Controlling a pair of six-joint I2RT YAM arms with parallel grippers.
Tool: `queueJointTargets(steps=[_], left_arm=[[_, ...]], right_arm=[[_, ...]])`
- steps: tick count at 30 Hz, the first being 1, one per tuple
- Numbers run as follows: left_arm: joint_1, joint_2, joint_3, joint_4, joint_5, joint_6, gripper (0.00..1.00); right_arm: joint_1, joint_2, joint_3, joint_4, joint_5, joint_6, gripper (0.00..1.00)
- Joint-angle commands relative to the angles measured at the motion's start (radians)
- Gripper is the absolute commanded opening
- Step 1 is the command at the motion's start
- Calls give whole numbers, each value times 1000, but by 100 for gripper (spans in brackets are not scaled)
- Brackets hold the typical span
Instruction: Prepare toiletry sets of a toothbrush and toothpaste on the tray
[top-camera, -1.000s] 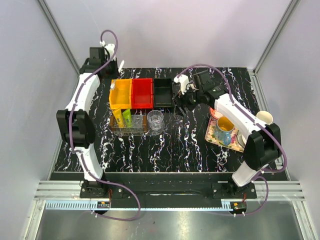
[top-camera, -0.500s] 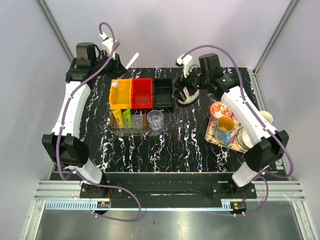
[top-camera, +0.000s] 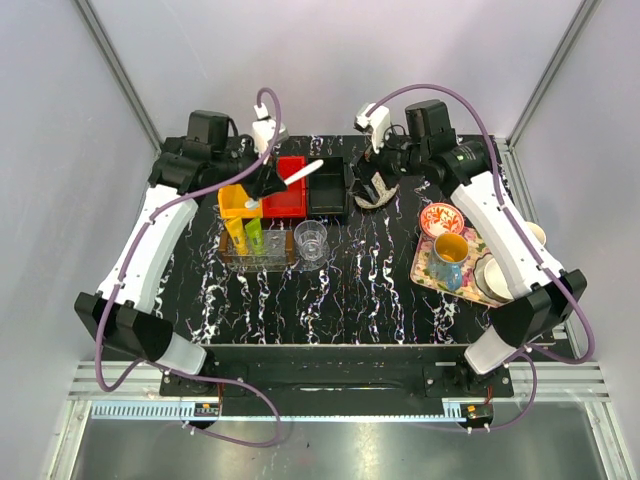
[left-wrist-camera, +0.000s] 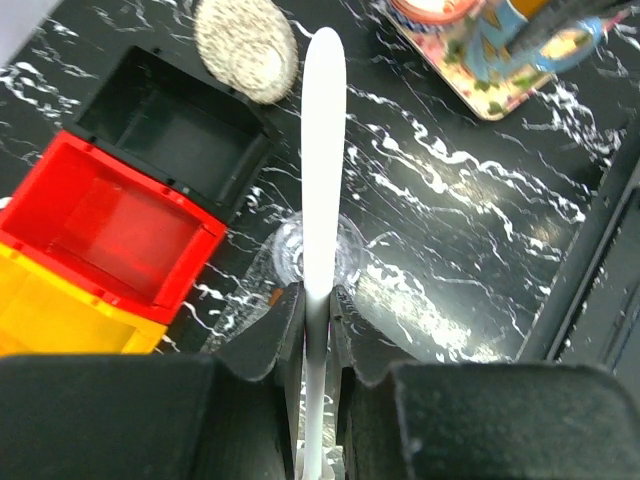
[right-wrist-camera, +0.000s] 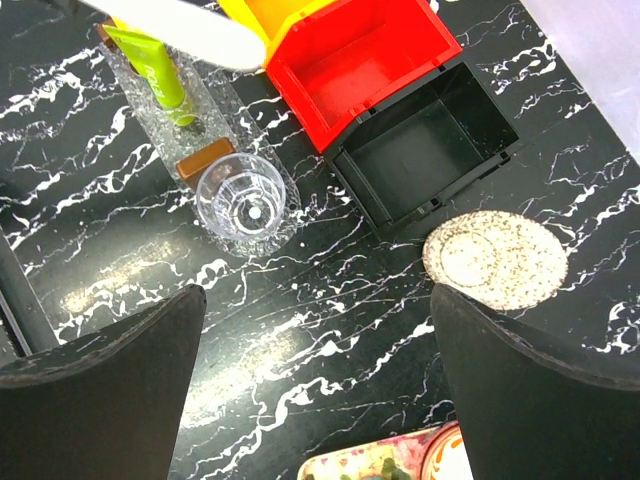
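Note:
My left gripper (top-camera: 275, 187) is shut on the white toothbrush (top-camera: 300, 174), holding it in the air over the red bin (top-camera: 290, 200). In the left wrist view the toothbrush (left-wrist-camera: 323, 150) sticks straight out from the left gripper (left-wrist-camera: 318, 300), above a clear glass (left-wrist-camera: 345, 255). The green toothpaste (top-camera: 255, 236) and the yellow toothpaste (top-camera: 237, 235) lie in the clear tray (top-camera: 278, 262). My right gripper (top-camera: 383, 178) hangs open and empty over a speckled dish (top-camera: 377, 195). The right wrist view shows the right gripper (right-wrist-camera: 318, 300), the green toothpaste (right-wrist-camera: 155, 65) and the clear tray (right-wrist-camera: 195, 115).
A yellow bin (top-camera: 238, 195), the red bin and a black bin (top-camera: 330, 185) stand in a row at the back. A glass (top-camera: 311, 240) stands on the end of the clear tray. A patterned tray (top-camera: 430, 272) at the right holds a mug (top-camera: 449, 258) and bowls.
My left arm has swung from the back left to over the bins, carrying the toothbrush. My right gripper has lifted and opened wider, and the speckled dish now shows below it.

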Motion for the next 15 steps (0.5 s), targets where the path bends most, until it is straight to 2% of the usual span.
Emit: queueJointTargets(steps=[1,8,15], left_arm=[[-43,-51,-38,-69,-33,78,0],[-81,-28,-27,-132,-8,66,0],[-86,8,5,-186,116,46,0]], right_arm=[[-2,-63,47,-39,32,-122,100],[28,-95,64,-76,30,-224,99],[100,-89,61,-109,29,-262,96]])
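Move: The toothbrush, already pinched in the left fingers with its handle sticking out to the right, has its middle about 12 cm left of the empty right hand, 1 cm back and 1 cm higher. The glass stands some 7 cm right of the left hand, 1 cm ahead and 18 cm below. At tabletop level from the left hand, the green toothpaste is 6 cm left and 3 cm ahead; the black box 10 cm right, 19 cm ahead. The toothbrush stays pinched as the left hand draws it back about 5 cm and down 3 to 4 cm, drifting slightly right and turning a little clockwise, quick at first and then easing off, so that it comes nearer the glass. The right hand, still wide open and touching nothing, backs off about 3 cm while rising 2 to 3 cm, tilting its fingers up some 10 degrees and turning a little counter-clockwise. ##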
